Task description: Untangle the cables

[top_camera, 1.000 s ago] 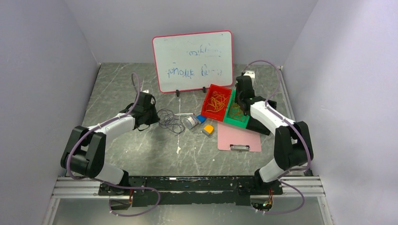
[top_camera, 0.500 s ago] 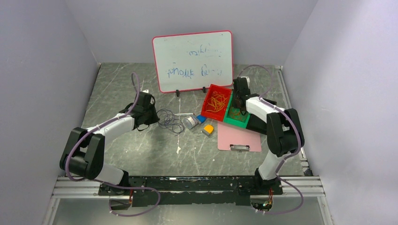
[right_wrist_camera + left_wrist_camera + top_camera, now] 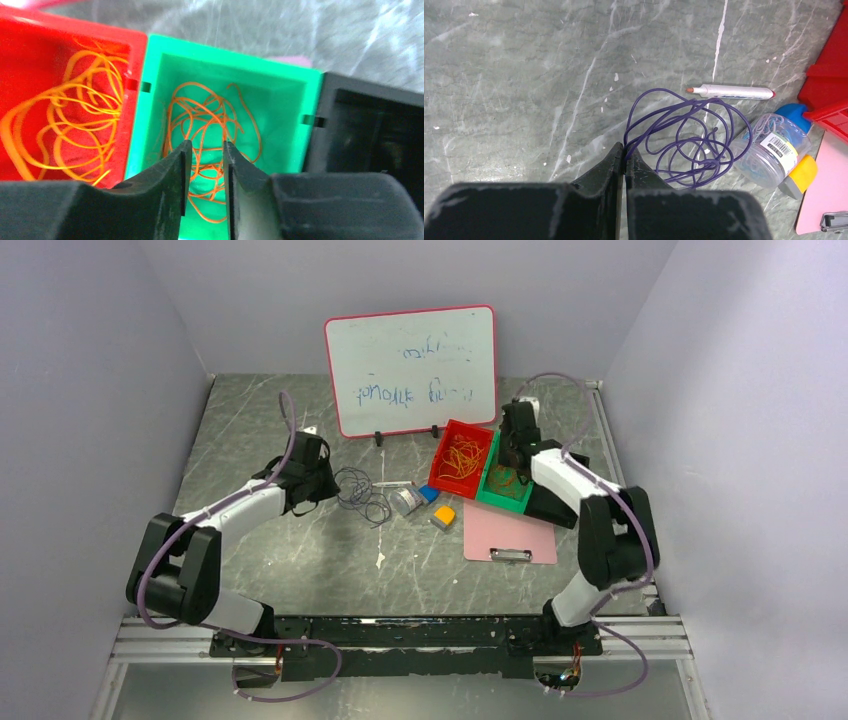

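Observation:
A dark purple cable [image 3: 710,162] lies in loose loops on the grey table, and my left gripper [image 3: 624,150] is shut on the loop end nearest to it. From above, that cable [image 3: 362,495] lies just right of the left gripper [image 3: 330,485]. My right gripper [image 3: 207,147] hangs open over the green bin [image 3: 285,80], with nothing pinched between its fingers. Below it in that bin lies a tangled orange cable [image 3: 210,115]. A yellowish-orange cable [image 3: 65,125] fills the red bin [image 3: 30,30] beside it.
A black bin [image 3: 370,125] adjoins the green one on the right. A white marker [image 3: 731,91], a clear jar, a blue block and a yellow block [image 3: 799,175] lie right of the purple cable. A pink clipboard [image 3: 510,535] and a whiteboard [image 3: 410,370] are nearby.
My right gripper has opened over the green bin, and that arm's elbow has swung slightly. The left gripper keeps its hold on the purple cable and has barely moved.

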`<state>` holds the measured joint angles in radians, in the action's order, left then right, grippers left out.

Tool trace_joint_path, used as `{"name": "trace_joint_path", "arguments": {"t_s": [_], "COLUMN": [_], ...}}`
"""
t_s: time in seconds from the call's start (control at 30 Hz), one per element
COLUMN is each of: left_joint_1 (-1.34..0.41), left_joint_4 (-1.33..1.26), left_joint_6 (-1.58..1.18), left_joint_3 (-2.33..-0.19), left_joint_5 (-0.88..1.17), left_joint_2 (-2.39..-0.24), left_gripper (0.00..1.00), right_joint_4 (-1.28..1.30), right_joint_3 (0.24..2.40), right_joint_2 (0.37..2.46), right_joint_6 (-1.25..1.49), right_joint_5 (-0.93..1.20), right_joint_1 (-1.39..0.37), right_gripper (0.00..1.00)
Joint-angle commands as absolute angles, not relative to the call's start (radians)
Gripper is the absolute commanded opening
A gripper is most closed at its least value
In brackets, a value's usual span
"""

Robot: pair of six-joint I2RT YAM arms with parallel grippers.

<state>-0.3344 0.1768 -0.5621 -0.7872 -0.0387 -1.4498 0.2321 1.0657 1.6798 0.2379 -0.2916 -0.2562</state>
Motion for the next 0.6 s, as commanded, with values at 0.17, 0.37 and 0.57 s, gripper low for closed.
{"name": "trace_joint_path", "arguments": {"t_s": [0.17, 0.37, 0.57], "left_joint_1": [-0.324, -0.323, -0.324], "left_joint_4": [0.168, 0.161, 0.130], "left_joint_6": [-0.514, -0.482, -0.455], "left_joint_3": [-0.827, -0.811, -0.789], "left_joint_5": [-0.026, -0.004, 0.025], "left_joint_2": [-1.397, -1.345, -1.289], "left_gripper": [0.07, 0.07, 0.07], "right_joint_4": [0.248, 0.158, -0.042], "right_joint_3": [1.116, 1.091, 1.048], "right_joint_2": [1.446, 1.346, 1.381], "right_joint_6": [0.210, 0.192, 0.298], "right_joint_5": [-0.317, -0.088, 0.300], "right_joint_1": [-0.251, -0.255, -0.328], "right_gripper": [0.48, 0.52, 0.53]}}
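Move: The left fingers already hold the purple cable, whose loose coil is centred about 7 cm to their right, 1 cm back and 4 cm below. The marker lies some 15 cm right and 3 cm ahead, the clear jar 19 cm right and 2 cm back. From the right hand that coil is roughly 39 cm left and 8 cm back; the green tray with its orange cable is right below, 2 cm back, the red tray 13 cm left and level, the black tray 12 cm right and 6 cm back. Raise the opening right gripper steeply, about 16 cm, clear of the green tray and its orange cable, then swing left some 6 cm late in the climb, tipping the fingers up and turning them counter-clockwise. Keep the left fingers shut on the purple cable and lift it about 4 cm nearly straight up, slowly at first, tilting the fingertips slightly up. ##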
